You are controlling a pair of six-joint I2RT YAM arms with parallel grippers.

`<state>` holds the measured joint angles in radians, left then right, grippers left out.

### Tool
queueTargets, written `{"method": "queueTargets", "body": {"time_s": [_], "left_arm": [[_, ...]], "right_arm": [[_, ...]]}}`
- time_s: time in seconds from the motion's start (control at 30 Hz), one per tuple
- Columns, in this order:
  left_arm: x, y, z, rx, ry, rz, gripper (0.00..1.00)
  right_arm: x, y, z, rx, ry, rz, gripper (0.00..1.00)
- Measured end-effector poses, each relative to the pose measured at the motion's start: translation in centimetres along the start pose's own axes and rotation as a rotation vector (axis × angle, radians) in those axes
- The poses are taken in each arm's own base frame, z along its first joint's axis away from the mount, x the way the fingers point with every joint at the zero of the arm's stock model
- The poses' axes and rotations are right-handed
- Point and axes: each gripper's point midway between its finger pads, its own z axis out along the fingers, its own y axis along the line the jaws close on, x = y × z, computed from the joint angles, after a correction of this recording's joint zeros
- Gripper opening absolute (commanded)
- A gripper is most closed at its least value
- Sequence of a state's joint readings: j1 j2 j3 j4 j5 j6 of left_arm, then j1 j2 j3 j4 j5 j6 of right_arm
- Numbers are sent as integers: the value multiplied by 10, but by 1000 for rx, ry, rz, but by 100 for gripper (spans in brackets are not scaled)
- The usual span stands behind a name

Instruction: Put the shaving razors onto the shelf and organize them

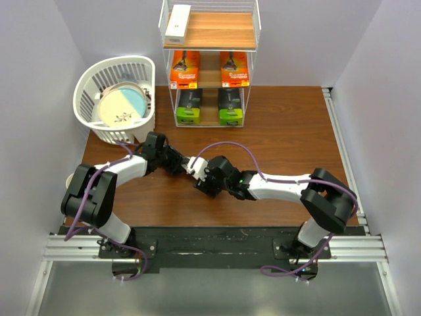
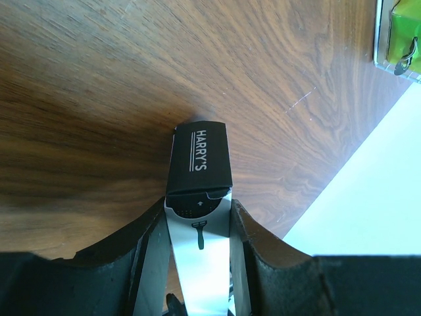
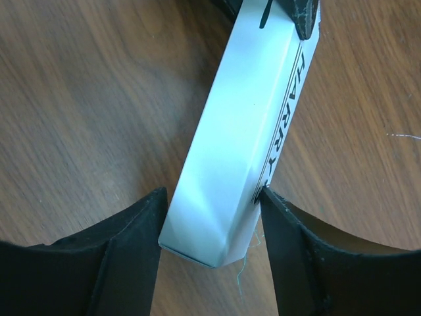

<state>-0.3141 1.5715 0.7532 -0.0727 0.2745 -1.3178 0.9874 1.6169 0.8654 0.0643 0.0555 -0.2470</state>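
A long slim white HARRY'S razor box point(image 1: 195, 164) hangs just above the table's middle, held at one end. My left gripper point(image 2: 197, 220) is shut on its black-sleeved end point(image 2: 198, 164). My right gripper point(image 3: 212, 197) is closing its jaws around the white end point(image 3: 243, 131). The shelf point(image 1: 209, 39) stands at the back. Its top board carries another white box point(image 1: 177, 23), its middle board two orange packs point(image 1: 185, 68), and its bottom tier two black-and-green packs point(image 1: 189, 106).
A white slatted basket point(image 1: 92, 79) holding a plate stands at the back left, close to the left arm. A green pack point(image 2: 402, 36) shows at the left wrist view's top right corner. Brown tabletop point(image 1: 289, 131) lies to the right of the arms.
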Motion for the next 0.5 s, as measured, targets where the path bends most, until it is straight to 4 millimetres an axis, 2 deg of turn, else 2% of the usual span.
{"method": "queueTargets", "body": {"time_s": [0.17, 0.33, 0.4, 0.5], "left_arm": [[0, -2, -1, 7, -1, -2, 41], [-3, -8, -4, 36, 0, 28, 58], [-7, -21, -10, 83, -5, 88, 64], [-19, -51, -26, 182, -40, 184, 68]], "right_arm": [[2, 2, 0, -11, 5, 10, 47], [7, -6, -1, -18, 16, 80, 41], [19, -17, -2, -19, 48, 157, 37], [34, -38, -5, -13, 77, 301, 35]]}}
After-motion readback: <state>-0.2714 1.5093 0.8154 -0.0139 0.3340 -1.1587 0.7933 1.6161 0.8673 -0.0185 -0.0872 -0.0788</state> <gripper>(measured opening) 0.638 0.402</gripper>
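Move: Both hands are at the white Harry's box. The right hand is at its near-right end, with the box's middle some 5 cm ahead, 4 cm to the left and about level. The left hand still pinches it near the black end, with its middle roughly 4 cm back and 4 cm to the right. From the right hand, the bottom shelf's left green razor pack stands about 26 cm ahead and 4 cm left, the right one 26 cm ahead and 9 cm right. The right fingers close on the sides of the box's near-right end while the left fingers open and let go of the other end. The left hand then lifts about 5 cm and goes some 3 cm forward, tipping up. The right hand carries the box about 5 cm to the right and forward, out from the left gripper, tipping down and turning roughly 10 degrees clockwise. ##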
